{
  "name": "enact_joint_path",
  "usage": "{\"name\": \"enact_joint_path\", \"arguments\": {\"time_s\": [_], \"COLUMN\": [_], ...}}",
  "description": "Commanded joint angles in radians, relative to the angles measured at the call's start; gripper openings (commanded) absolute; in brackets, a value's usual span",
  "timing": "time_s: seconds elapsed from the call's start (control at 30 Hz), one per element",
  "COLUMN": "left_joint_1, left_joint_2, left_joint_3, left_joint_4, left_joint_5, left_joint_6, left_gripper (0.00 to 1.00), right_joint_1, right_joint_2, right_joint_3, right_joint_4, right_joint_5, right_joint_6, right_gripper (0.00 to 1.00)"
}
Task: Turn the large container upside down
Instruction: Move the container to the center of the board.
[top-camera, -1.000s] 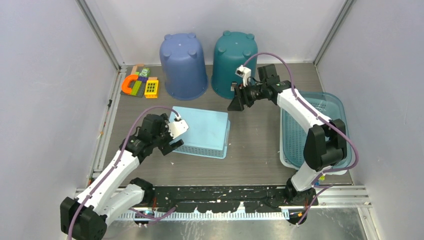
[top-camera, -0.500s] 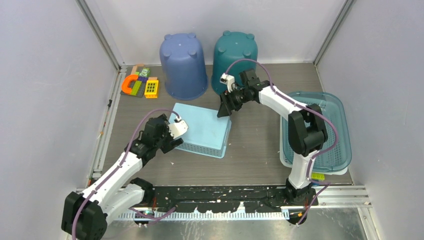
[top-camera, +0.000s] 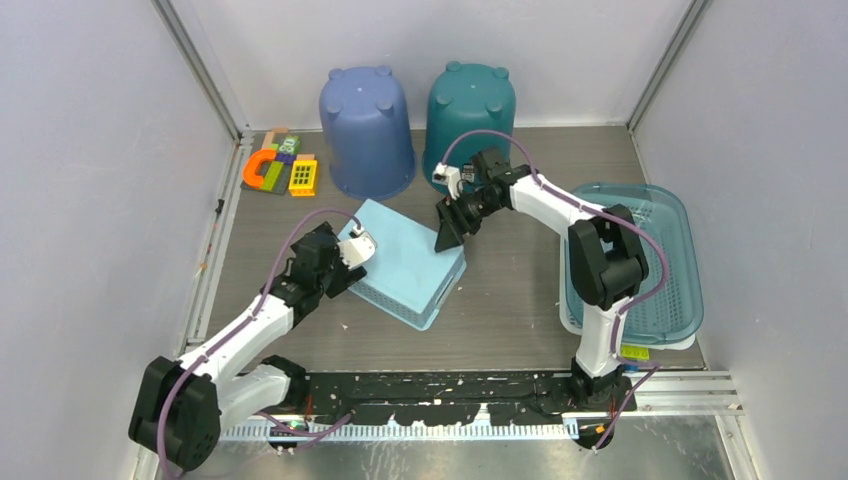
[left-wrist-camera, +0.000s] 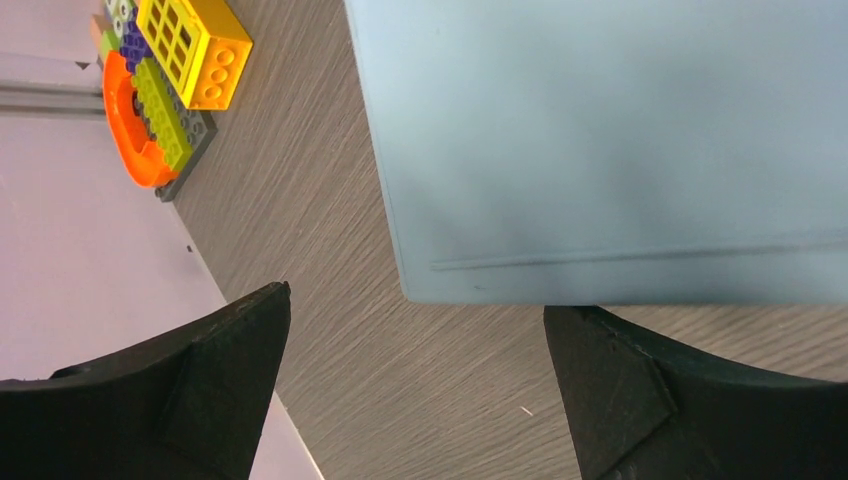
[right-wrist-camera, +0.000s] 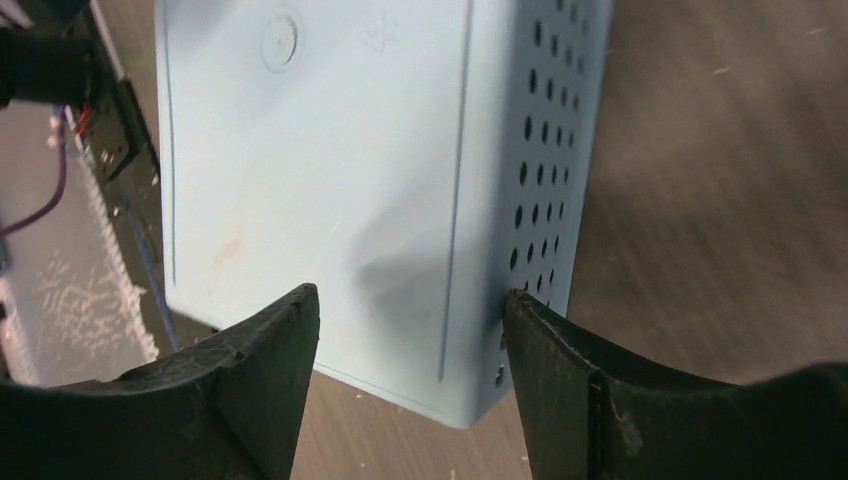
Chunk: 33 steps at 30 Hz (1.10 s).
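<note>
A light blue perforated basket (top-camera: 405, 262) lies bottom-up in the middle of the table, turned askew. A larger blue basket (top-camera: 668, 300) stands upright at the right. My left gripper (top-camera: 350, 270) is open at the light blue basket's left corner. In the left wrist view the basket's flat bottom (left-wrist-camera: 600, 140) lies just beyond the open left gripper (left-wrist-camera: 415, 340). My right gripper (top-camera: 452, 228) is open at the far right corner. In the right wrist view that corner (right-wrist-camera: 330, 180) sits between the jaws of the right gripper (right-wrist-camera: 410, 330), one finger (right-wrist-camera: 580, 390) against the perforated side.
Two upturned buckets stand at the back, a purple-blue one (top-camera: 366, 132) and a teal one (top-camera: 468, 125). A pile of toy bricks (top-camera: 278, 170) lies at the back left, also in the left wrist view (left-wrist-camera: 170, 80). Grey walls close in both sides.
The right gripper has swung down and left onto the light blue basket's corner. The basket has turned askew on the table. The left gripper has edged up to its left corner.
</note>
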Motion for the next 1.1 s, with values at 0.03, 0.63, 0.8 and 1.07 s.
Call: {"name": "enact_joint_path", "arguments": {"time_s": [0.03,0.63,0.8,1.07], "left_joint_1": [-0.004,-0.002,-0.003,-0.004], "left_joint_2": [0.026,-0.092,-0.126,-0.141], "left_joint_3": [0.033,0.099,0.132,0.200], "left_joint_4": [0.100,-0.098,-0.170,-0.234], "left_joint_5": [-0.053,-0.198,-0.180,0.029], "left_joint_6": [-0.032,-0.030,-0.050,-0.108], "left_gripper": [1.00,1.00,1.00,1.00], "right_joint_1": [0.060,0.180,0.210,0.318], "right_joint_2": [-0.053,-0.118,-0.135,-0.116], "right_joint_3": [-0.032,-0.176,-0.208,-0.155], "right_joint_4": [-0.181,-0.061,0.003,0.010], "right_joint_5": [-0.128,-0.228,-0.273,-0.276], "right_joint_6": [-0.146,-0.075,-0.017,0.004], "right_gripper": [0.71,0.71,0.72,0.73]}}
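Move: The upturned light blue container's middle lies about 11 cm left of the right hand, 6 cm back and 5 cm lower; one finger already rests at its far-right side. The teal bucket stands some 17 cm ahead and 4 cm right of this hand, the blue bucket 18 cm ahead and 19 cm left. From the left hand, the container's middle is some 16 cm right, 1 cm back and 4 cm lower. With its farther finger still against the container's far-right side, the right hand drags that side back towards the robot by about 15 cm, then also presses it leftward some 5 cm, wrist turning counter-clockwise and tipping as the fingers stay open. The open left hand, at the container's left corner, drifts 3 cm left, then rises some 6 cm away from it. ##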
